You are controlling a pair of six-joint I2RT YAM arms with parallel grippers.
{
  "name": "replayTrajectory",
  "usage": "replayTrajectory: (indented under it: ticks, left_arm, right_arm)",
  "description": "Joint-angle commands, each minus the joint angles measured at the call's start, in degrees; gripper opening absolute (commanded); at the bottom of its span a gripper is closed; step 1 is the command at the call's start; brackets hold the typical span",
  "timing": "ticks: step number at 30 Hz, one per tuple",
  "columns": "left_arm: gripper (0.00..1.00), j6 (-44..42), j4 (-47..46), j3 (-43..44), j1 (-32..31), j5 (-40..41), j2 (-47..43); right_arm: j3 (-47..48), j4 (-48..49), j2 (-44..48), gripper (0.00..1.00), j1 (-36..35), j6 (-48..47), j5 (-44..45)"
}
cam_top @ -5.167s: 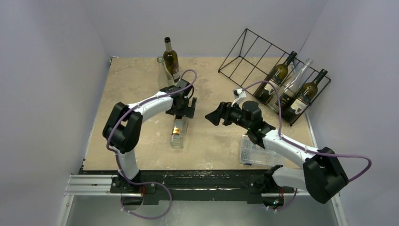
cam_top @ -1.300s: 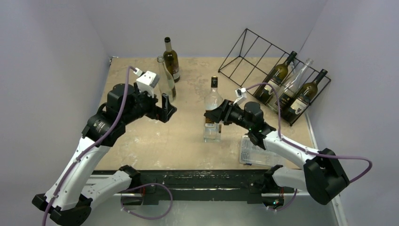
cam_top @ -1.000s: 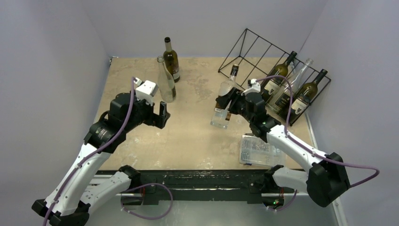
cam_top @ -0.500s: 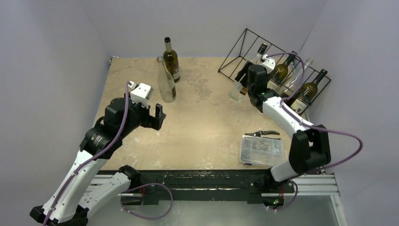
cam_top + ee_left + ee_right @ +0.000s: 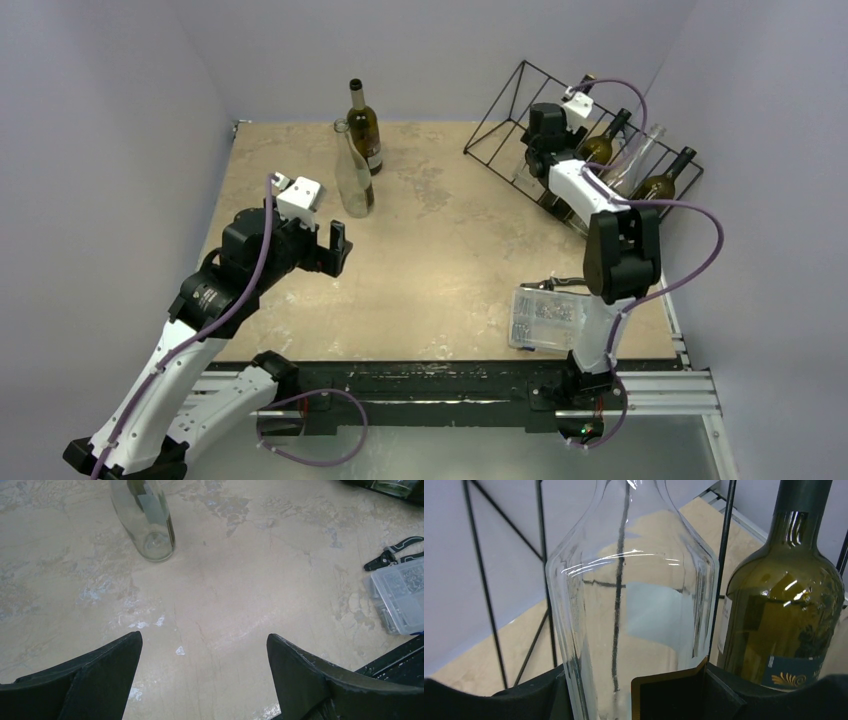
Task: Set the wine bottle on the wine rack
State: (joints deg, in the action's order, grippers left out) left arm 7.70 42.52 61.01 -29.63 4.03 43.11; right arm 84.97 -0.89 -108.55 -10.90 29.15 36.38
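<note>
My right gripper [image 5: 541,150] is shut on a clear wine bottle with a black and gold label [image 5: 634,595]. It holds the bottle inside the black wire wine rack [image 5: 520,100], in the slot to the left of a green bottle [image 5: 784,605]. In the right wrist view the rack's wires [image 5: 541,555] cross behind and beside the clear bottle. In the top view my arm mostly hides the bottle. My left gripper [image 5: 335,248] is open and empty above the table. It also shows in the left wrist view [image 5: 205,640].
Two green bottles [image 5: 600,150] [image 5: 655,185] and a clear one [image 5: 640,148] lie in the rack's right slots. A dark bottle [image 5: 362,125] and a clear bottle [image 5: 352,180] stand at the back left. A clear parts box [image 5: 545,320] and pliers [image 5: 565,283] lie at the front right.
My right arm has carried the clear bottle from the middle of the table into the rack. My left arm drew back and has barely moved over the last half second.
</note>
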Motion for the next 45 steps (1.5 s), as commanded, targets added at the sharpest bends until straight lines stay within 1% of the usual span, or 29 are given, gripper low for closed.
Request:
replayTrajectory:
  ticks: [1, 5, 8, 11, 16, 17, 21, 29, 33, 38, 41, 45]
  left_arm:
    - [0.95, -0.9, -2.0, -0.3, 0.4, -0.5, -0.1]
    - [0.95, -0.9, -1.9, -0.1, 0.4, -1.3, 1.0]
    - [0.94, -0.9, -1.6, 0.0, 0.4, -1.0, 1.5]
    - [0.94, -1.0, -1.7, -0.2, 0.4, -0.3, 1.2]
    - [0.94, -0.9, -1.9, -0.4, 0.5, -0.3, 1.5]
    - [0.94, -0.9, -1.9, -0.4, 0.5, -0.4, 1.6]
    - [0.94, -0.9, -1.9, -0.4, 0.5, -0.5, 2.3]
    - [0.94, -1.0, -1.8, -0.5, 0.5, -0.2, 2.8]
    - [0.94, -1.0, -1.7, -0.4, 0.5, -0.3, 3.0]
    - [0.94, -1.0, -1.7, -0.4, 0.5, -0.4, 3.0]
    - [0.94, -1.0, -1.7, -0.4, 0.5, -0.5, 3.0]
    - [0.94, -1.0, -1.7, -0.4, 0.4, -0.7, 3.2]
  right_arm:
    - [8.2, 6.5, -2.2, 0.00, 0.9, -2.5, 7.7]
    - [10.9, 8.1, -5.8, 0.00, 1.0, -4.4, 11.0]
    - [11.6, 9.2, -7.5, 0.00, 1.1, -5.4, 11.8]
    - [10.6, 10.1, -8.6, 0.00, 1.2, -5.5, 14.0]
    - [9.0, 15.2, -10.7, 0.00, 1.1, -8.4, 15.0]
    - [9.5, 15.2, -11.5, 0.02, 1.1, -8.2, 15.9]
    - [9.8, 16.3, -13.1, 0.11, 1.3, -9.1, 14.7]
    - [10.5, 12.4, -15.3, 0.23, 1.4, -4.0, 13.4]
    - [11.1, 10.6, -16.4, 0.33, 1.4, -3.2, 12.9]
    - [10.8, 9.6, -16.3, 0.39, 1.4, -2.8, 11.1]
    - [11.0, 8.8, -16.7, 0.45, 1.5, -2.4, 10.4]
    - [12.0, 5.7, -16.9, 0.51, 1.4, -1.5, 10.4]
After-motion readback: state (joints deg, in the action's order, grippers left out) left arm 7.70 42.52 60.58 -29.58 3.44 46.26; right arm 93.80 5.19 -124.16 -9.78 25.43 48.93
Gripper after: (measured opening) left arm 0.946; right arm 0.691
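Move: The clear bottle with the black cap is held upright-leaning in the right hand. The free slot of the wine rack lies about 4 cm ahead, 4 cm right and 6 cm below. The nearest green bottle, already racked, lies level ahead-wise and some 11 cm right, 6 cm lower; the racked clear bottle beyond it is about 4 cm back and 18 cm right, 7 cm lower. From the left hand the slot is roughly 34 cm ahead, 46 cm right and 15 cm lower. Lower the right gripper about 5 cm into the free slot while carrying the clear bottle some 4 cm forward and 4 cm right, beside the nearest green bottle. Do most of it quickly, then ease slowly forward and nearly stop. Turn the wrist about 10 degrees clockwise and lean the bottle's top slightly left; keep the fingers' hold on its body. ##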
